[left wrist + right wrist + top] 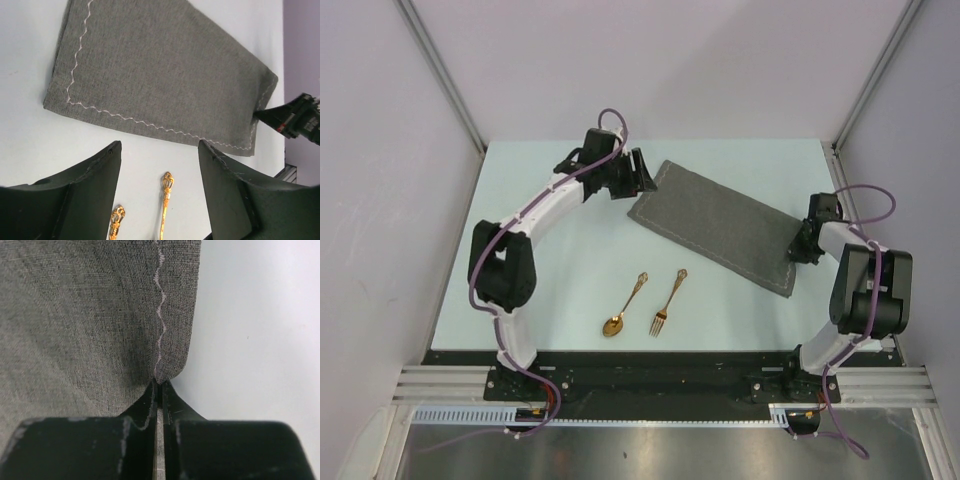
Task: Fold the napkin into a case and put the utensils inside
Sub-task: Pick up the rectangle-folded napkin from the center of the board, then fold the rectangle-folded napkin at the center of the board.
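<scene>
The dark grey napkin [715, 222] lies folded as a long rectangle, slanting from the far middle down to the right. My right gripper [794, 250] is shut on its near-right edge, and the right wrist view shows the cloth [90, 310] pinched at the stitched hem between the right gripper's [159, 385] closed fingers. At the napkin's far-left end my left gripper [645, 175] stands open with nothing in it. In its own view the left gripper [159, 150] hovers over bare table just short of the napkin [160, 70]. The gold spoon [623, 308] and gold fork [667, 303] lie side by side nearer the bases, apart from the cloth.
The left wrist view shows the spoon handle [116, 220] and fork handle [165, 200] between the fingers' lower parts, with the right gripper [295, 117] at the napkin's right end. White walls close in the pale table [550, 240] on three sides.
</scene>
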Robot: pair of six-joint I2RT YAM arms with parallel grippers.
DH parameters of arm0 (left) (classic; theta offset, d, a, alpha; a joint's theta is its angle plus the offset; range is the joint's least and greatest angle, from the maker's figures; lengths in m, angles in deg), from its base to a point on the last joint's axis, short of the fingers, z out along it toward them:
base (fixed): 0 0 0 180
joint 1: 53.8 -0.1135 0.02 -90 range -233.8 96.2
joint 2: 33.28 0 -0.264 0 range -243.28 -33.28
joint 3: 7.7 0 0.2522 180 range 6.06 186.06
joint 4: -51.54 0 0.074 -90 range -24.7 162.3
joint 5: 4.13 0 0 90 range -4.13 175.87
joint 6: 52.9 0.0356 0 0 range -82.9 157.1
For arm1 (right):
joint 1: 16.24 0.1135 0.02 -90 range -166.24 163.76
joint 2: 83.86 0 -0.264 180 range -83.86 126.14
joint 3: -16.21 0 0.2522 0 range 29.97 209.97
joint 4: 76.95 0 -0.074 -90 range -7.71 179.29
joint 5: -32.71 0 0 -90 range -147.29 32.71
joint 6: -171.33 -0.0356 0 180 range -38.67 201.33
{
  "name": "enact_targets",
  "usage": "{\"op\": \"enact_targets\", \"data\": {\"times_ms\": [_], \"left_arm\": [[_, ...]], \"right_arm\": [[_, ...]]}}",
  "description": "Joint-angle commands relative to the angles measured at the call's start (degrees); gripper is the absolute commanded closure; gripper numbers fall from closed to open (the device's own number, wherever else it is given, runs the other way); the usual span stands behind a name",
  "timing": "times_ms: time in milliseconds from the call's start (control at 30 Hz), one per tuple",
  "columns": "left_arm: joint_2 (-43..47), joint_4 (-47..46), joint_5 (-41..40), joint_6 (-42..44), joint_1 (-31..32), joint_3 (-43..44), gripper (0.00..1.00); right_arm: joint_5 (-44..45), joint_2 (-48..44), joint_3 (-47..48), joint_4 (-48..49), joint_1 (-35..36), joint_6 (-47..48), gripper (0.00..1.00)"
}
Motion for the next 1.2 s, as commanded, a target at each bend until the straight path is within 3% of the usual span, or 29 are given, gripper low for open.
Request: {"op": "enact_targets", "data": {"times_ms": [0,367,567,767,1167], "left_arm": [[-2.3,-1.7,1.9,-0.8,0.6,-0.3,0.33],[-3.1,-3.3,1.5,-2.2,4.0,-1.9,0.34],[-3.2,-3.1,1.6,-2.0,4.4,-1.3,0.33],[-4.3,-3.7,1.4,-2.2,4.0,-1.0,0.33],[-1.5,-4.0,1.5,-1.9,1.9,-4.2,0.33]], "right_arm": [[-3.8,-7.4,-3.1,0.4,-2.4,-2.0,1.00],[-3.2,-20.0,-11.2,-5.4,-12.4,-0.9,1.00],[-3.2,-21.7,-8.5,-6.8,-12.5,-0.1,1.00],[0.3,-18.3,2.4,-7.7,-0.3,1.1,1.00],[-9.4,10.6,29.9,-4.5,21.5,-9.3,1.00]]}}
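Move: Pinched in the right hand is the napkin's right end. From that hand the napkin's middle lies about 19 cm to the left and 9 cm ahead, its left end some 37 cm left and 21 cm ahead, and the fork roughly 31 cm left and 13 cm back, all nearly level with it. The open left hand hovers, with the napkin's middle about 19 cm to its right, 4 cm back and 17 cm below. Keeping its shut fingers on the napkin's right end, the right hand first draws back about 8 cm and a little right, away from the middle, rising slightly. Then it swings left, forward and up over the napkin, ending some 13 cm left, 9 cm ahead and 9 cm above its start, turned counter-clockwise. The left hand, still open and clear, sinks about 5 cm, drifting right. ##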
